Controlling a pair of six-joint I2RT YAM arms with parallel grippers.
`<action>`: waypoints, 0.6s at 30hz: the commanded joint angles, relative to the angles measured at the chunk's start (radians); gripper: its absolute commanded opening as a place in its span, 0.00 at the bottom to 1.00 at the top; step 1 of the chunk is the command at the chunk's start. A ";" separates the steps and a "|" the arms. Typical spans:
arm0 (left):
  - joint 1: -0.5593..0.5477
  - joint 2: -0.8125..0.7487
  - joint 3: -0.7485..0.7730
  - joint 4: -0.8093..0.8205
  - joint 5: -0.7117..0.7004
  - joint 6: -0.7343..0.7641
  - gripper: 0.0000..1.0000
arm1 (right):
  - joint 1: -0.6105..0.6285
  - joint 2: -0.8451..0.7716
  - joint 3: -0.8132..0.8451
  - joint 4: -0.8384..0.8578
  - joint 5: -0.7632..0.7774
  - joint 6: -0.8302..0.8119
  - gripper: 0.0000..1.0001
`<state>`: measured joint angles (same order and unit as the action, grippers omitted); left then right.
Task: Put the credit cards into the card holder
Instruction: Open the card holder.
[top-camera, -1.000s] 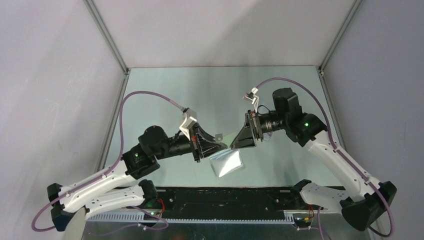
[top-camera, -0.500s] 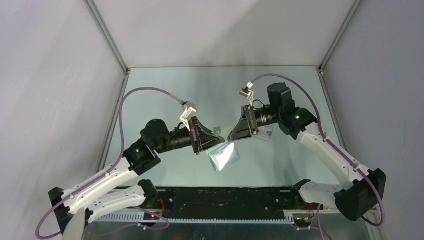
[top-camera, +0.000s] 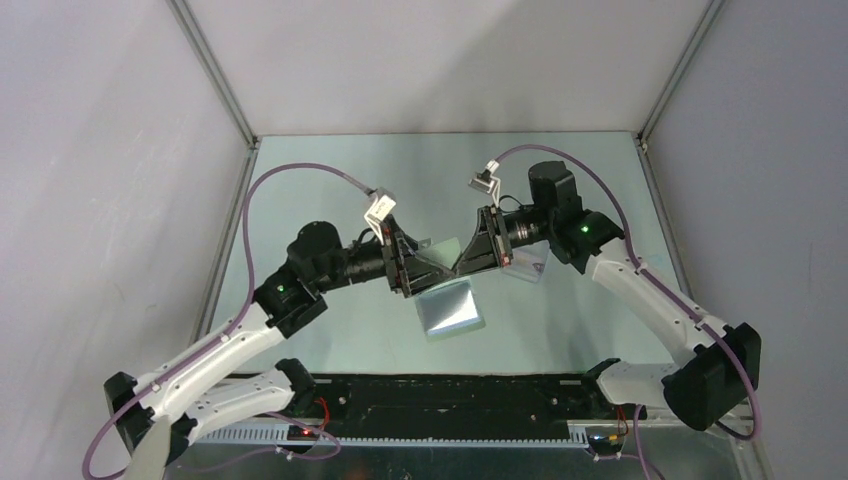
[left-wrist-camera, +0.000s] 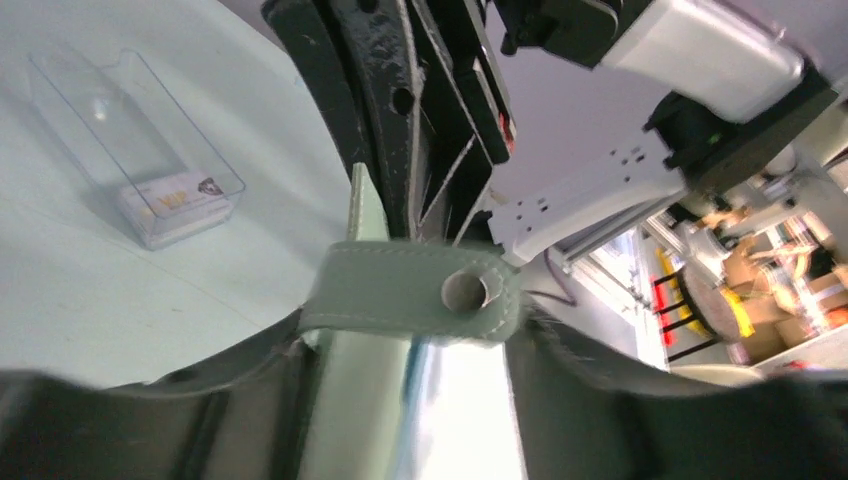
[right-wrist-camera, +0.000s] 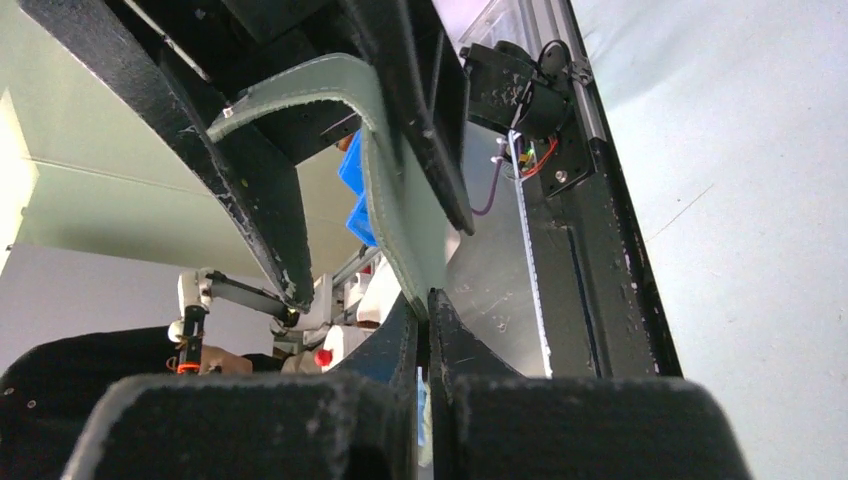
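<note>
The card holder (top-camera: 440, 250), a grey-green wallet with a snap strap (left-wrist-camera: 400, 290), hangs above the table between both grippers. My right gripper (right-wrist-camera: 428, 300) is shut on the edge of its flap (right-wrist-camera: 390, 200) and meets it from the right (top-camera: 462, 265). My left gripper (top-camera: 425, 270) has its fingers apart, with the holder's body and a bright pale panel (left-wrist-camera: 470, 410) lying between them. A pale shiny rectangle (top-camera: 450, 308) shows just below the grippers; I cannot tell whether it is a card or part of the holder. Whitish credit cards (left-wrist-camera: 175, 197) lie inside a clear case.
The clear plastic case (top-camera: 527, 265) lies on the table right of centre, under the right wrist, seen at upper left in the left wrist view (left-wrist-camera: 90, 110). A black rail (top-camera: 450, 392) runs along the near edge between the arm bases. Metal frame posts stand at the back corners.
Both grippers have moved closer together and slightly farther back. The right gripper went from wide open to shut on the holder's flap. The left gripper's jaws have parted.
</note>
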<state>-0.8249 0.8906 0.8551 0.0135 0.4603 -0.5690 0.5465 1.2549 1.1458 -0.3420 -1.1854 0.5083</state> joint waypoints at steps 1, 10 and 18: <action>0.065 -0.002 0.005 0.042 0.019 -0.123 0.82 | -0.029 0.010 0.038 0.050 0.011 0.072 0.00; 0.192 -0.101 -0.139 0.043 0.020 -0.223 0.99 | -0.144 0.029 0.038 0.050 0.031 0.257 0.00; 0.233 -0.230 -0.283 0.041 -0.044 -0.273 0.97 | -0.184 0.008 0.039 0.046 0.036 0.310 0.00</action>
<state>-0.6071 0.7120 0.6132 0.0383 0.4580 -0.7986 0.3759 1.2903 1.1461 -0.3195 -1.1400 0.7650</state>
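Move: Between the hands, still pinched by the right, the card holder hangs partly open. Its sleeve half is about 6 cm back of either hand point and some 3 cm below, roughly level sideways; its cover lies about 4 cm ahead and 2 cm to the left of either hand point, at about their height. On the table, the clear box stands some 17 cm ahead of both hands, 17 cm to their right and 30 cm below. Letting go of the card holder, the left fingers, already part open, spread wide while that hand goes forward some 4 cm, then draws off left and down about 5 cm, clear of the holder. The right hand stays shut on it and carries it about 6 cm forward and a little right, swinging clockwise and rolling its top forward, each some 15 degrees. ##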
